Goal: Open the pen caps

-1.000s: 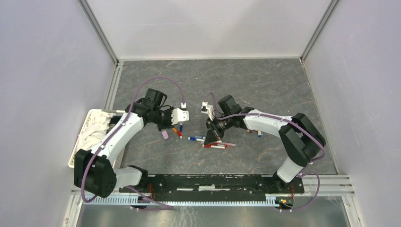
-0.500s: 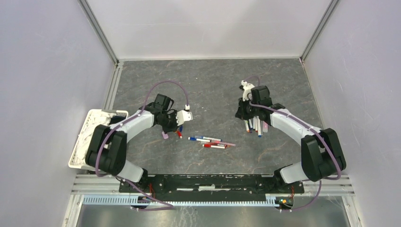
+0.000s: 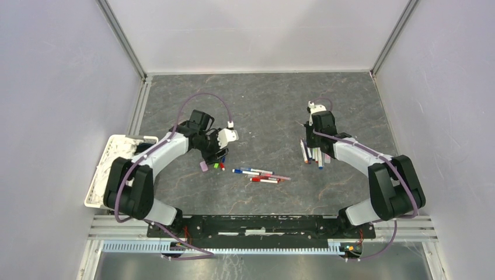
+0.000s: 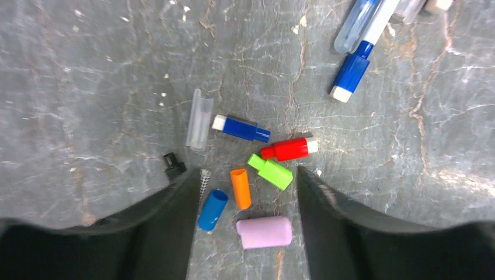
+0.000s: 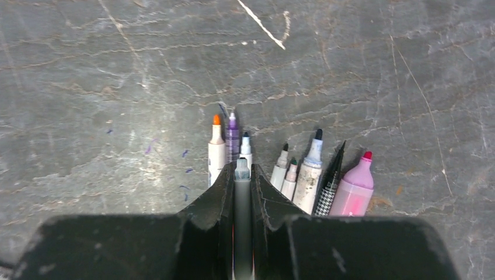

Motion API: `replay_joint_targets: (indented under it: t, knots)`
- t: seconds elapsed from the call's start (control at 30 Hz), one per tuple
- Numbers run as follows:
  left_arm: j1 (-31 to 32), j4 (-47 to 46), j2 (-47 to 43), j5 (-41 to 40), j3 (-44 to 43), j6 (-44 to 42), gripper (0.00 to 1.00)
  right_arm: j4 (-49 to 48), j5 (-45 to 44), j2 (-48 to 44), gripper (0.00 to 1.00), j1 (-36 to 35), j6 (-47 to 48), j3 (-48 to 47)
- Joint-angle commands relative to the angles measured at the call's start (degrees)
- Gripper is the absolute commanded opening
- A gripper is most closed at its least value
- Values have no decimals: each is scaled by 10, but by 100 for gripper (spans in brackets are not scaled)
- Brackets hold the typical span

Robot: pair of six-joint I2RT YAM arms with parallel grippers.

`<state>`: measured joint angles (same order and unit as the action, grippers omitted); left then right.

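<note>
My left gripper (image 4: 248, 175) is open and empty, low over a cluster of loose pen caps: lilac (image 4: 264, 232), blue (image 4: 212, 209), orange (image 4: 240, 188), green (image 4: 270, 171), red (image 4: 287, 149), dark blue (image 4: 240, 128), a clear one (image 4: 198, 118) and a small black one (image 4: 173, 165). My right gripper (image 5: 242, 168) is shut on a grey uncapped pen (image 5: 242, 204), held over a row of uncapped pens (image 5: 292, 175) with a pink marker (image 5: 356, 186) at its right end. In the top view the left gripper (image 3: 218, 156) is at centre left and the right gripper (image 3: 314, 142) at back right.
Several capped pens (image 3: 260, 174) lie in the middle of the table; one blue-capped pen (image 4: 352, 70) shows in the left wrist view. A white basket (image 3: 102, 175) with cloth stands at the left edge. Ink marks dot the mat by the pen row.
My right arm has swung from the middle pens to the back-right row, carrying the grey pen. My left gripper has stayed over the caps, shifting only slightly.
</note>
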<state>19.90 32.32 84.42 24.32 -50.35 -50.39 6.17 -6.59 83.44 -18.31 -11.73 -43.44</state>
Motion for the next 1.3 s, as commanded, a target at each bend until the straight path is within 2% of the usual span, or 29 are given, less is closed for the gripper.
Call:
replay_joint_targets:
  t: [0.0,0.13,0.3,0.47,0.7,0.9,0.97,1.1,1.27]
  knots:
    - [1,56,-40,45,-67,48,73,-33,-48,16,14,2,-9,11]
    - [-2,100,-42,50,-136,106,81,-35,-52,22,18,2,-6,16]
    - [-5,156,-48,48,-210,136,88,-34,-48,20,23,2,-6,21]
    - [-6,161,-76,31,-222,142,90,-29,-41,10,29,2,-7,24]
    - [-10,158,-108,17,-235,160,95,-21,-31,-36,29,-1,-7,26]
    - [-20,155,-140,21,-245,162,99,8,-1,-38,26,-4,-4,7]
    - [-21,153,-147,24,-247,169,100,-2,8,-57,28,-33,11,12]
    - [-27,136,-158,3,-244,184,100,8,59,-64,44,-139,80,0]
    - [-40,123,-166,-3,-232,195,100,9,138,-36,48,-231,137,-5]
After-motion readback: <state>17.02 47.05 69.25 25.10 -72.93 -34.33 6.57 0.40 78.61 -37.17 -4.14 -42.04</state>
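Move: The right hand's held uncapped pen belongs about 3 cm below, some 1 cm to its right. There the orange-tipped pen lies about 3 cm left and 4 back, the pink highlighter 7 right and 4 back, the capped pens' middle 22 left and 14 back, all 3 below. From the empty left hand, the capped pens lie about 19 cm right, 8 back, and the blue cap 1 right, both 4 below. Right hand lowers and frees the pen, sweeps about 14 cm left-back towards capped pens; left rises 19 cm. ##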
